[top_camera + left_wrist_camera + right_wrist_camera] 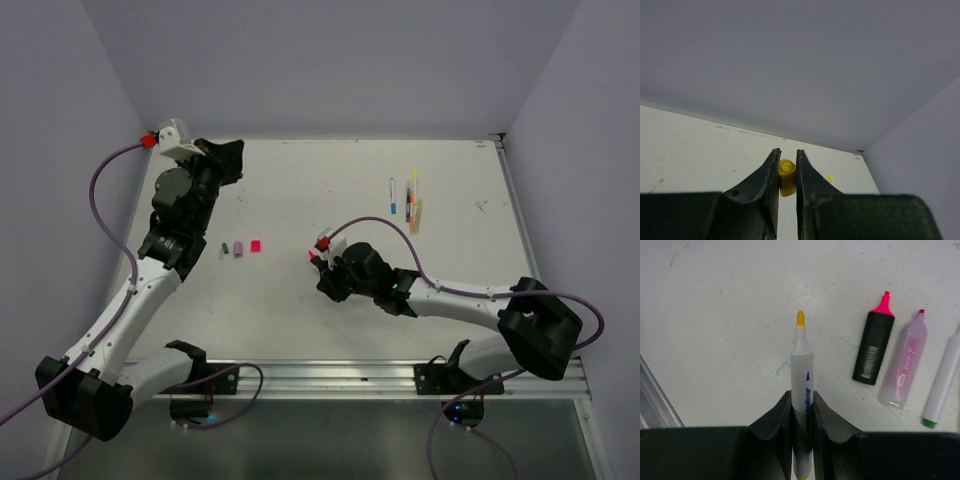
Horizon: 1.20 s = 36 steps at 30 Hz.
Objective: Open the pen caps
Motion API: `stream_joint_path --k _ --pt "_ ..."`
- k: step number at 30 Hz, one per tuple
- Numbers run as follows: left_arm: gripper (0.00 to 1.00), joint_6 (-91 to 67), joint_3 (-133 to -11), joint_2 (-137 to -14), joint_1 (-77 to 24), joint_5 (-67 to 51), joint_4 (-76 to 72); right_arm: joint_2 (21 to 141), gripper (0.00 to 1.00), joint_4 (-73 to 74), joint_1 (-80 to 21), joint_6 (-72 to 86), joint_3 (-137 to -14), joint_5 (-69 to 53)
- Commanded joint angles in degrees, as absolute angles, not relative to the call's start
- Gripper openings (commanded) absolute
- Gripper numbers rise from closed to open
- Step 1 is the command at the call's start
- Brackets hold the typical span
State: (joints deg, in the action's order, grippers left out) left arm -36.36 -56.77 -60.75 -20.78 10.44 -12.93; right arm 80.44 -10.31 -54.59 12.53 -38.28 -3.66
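My left gripper (787, 152) is shut on a small yellow pen cap (786, 175) and holds it above the table; in the top view it is at the far left corner (232, 158). My right gripper (802, 395) is shut on a white pen (802, 365) whose yellow tip is bare; in the top view it is mid-table (335, 280). A black-and-pink highlighter (874, 347), a lilac highlighter (904, 362) and a white green-ended pen (942, 385) lie uncapped beside it. Green (224, 247), lilac (238, 248) and pink (256, 245) caps lie loose left of centre.
More thin pens lie at the back right: a white one with blue (392, 196) and a yellow-orange bunch (414, 205). Grey walls enclose the table on three sides. A metal rail (330, 378) runs along the near edge.
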Motion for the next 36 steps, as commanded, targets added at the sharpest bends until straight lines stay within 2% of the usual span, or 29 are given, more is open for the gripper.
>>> stream_joint_path --k 1,8,14,20,28,36 --pt "0.0 -27.98 -59.24 -60.47 -19.16 14.94 -4.33 77.17 0.0 -4.59 -53.27 10.12 -43.31 4.64" --pt "0.0 -20.75 -60.3 -67.75 -12.31 14.95 18.52 78.57 0.0 7.9 -42.81 8.88 -49.3 6.68" --pt "0.0 -18.99 -59.24 -75.3 -5.37 12.22 25.04 84.98 0.0 13.09 -36.04 6.16 -55.71 6.6" --pt "0.03 -16.97 -58.27 -82.87 -1.06 10.73 26.63 94.02 0.0 15.11 -33.4 0.97 -60.29 3.79" --pt "0.07 -13.19 -56.78 -88.93 -0.44 10.29 25.49 100.72 0.0 16.08 -31.03 -6.24 -63.89 -3.16" --pt "0.1 -11.78 -56.34 -93.33 -0.44 7.38 24.52 103.8 0.09 16.78 -29.18 -7.73 -64.6 -5.98"
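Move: The left gripper holds the yellow cap. Its place on the table lies about 14 cm to its left, 2 cm back and 39 cm below; the green cap stands 11 cm left and 1 cm back, the purple cap 7 cm left and 2 cm back. The right gripper's yellow-tipped pen goes to a spot 14 cm ahead, 12 cm right and 8 cm below; from that hand the yellow-ink pen lies 14 cm ahead and 9 cm right, the green-tipped pen 13 cm ahead and 7 cm right. Bring the left gripper steeply down some 34 cm and 15 cm to its left, tipping the fingers from level to nearly straight down, to just left of the laid-down caps. Meanwhile carry the right gripper's pen forward about 14 cm and rightwards, rising slightly first, then sinking to the right end of the pen row. Keep both grips shut. ##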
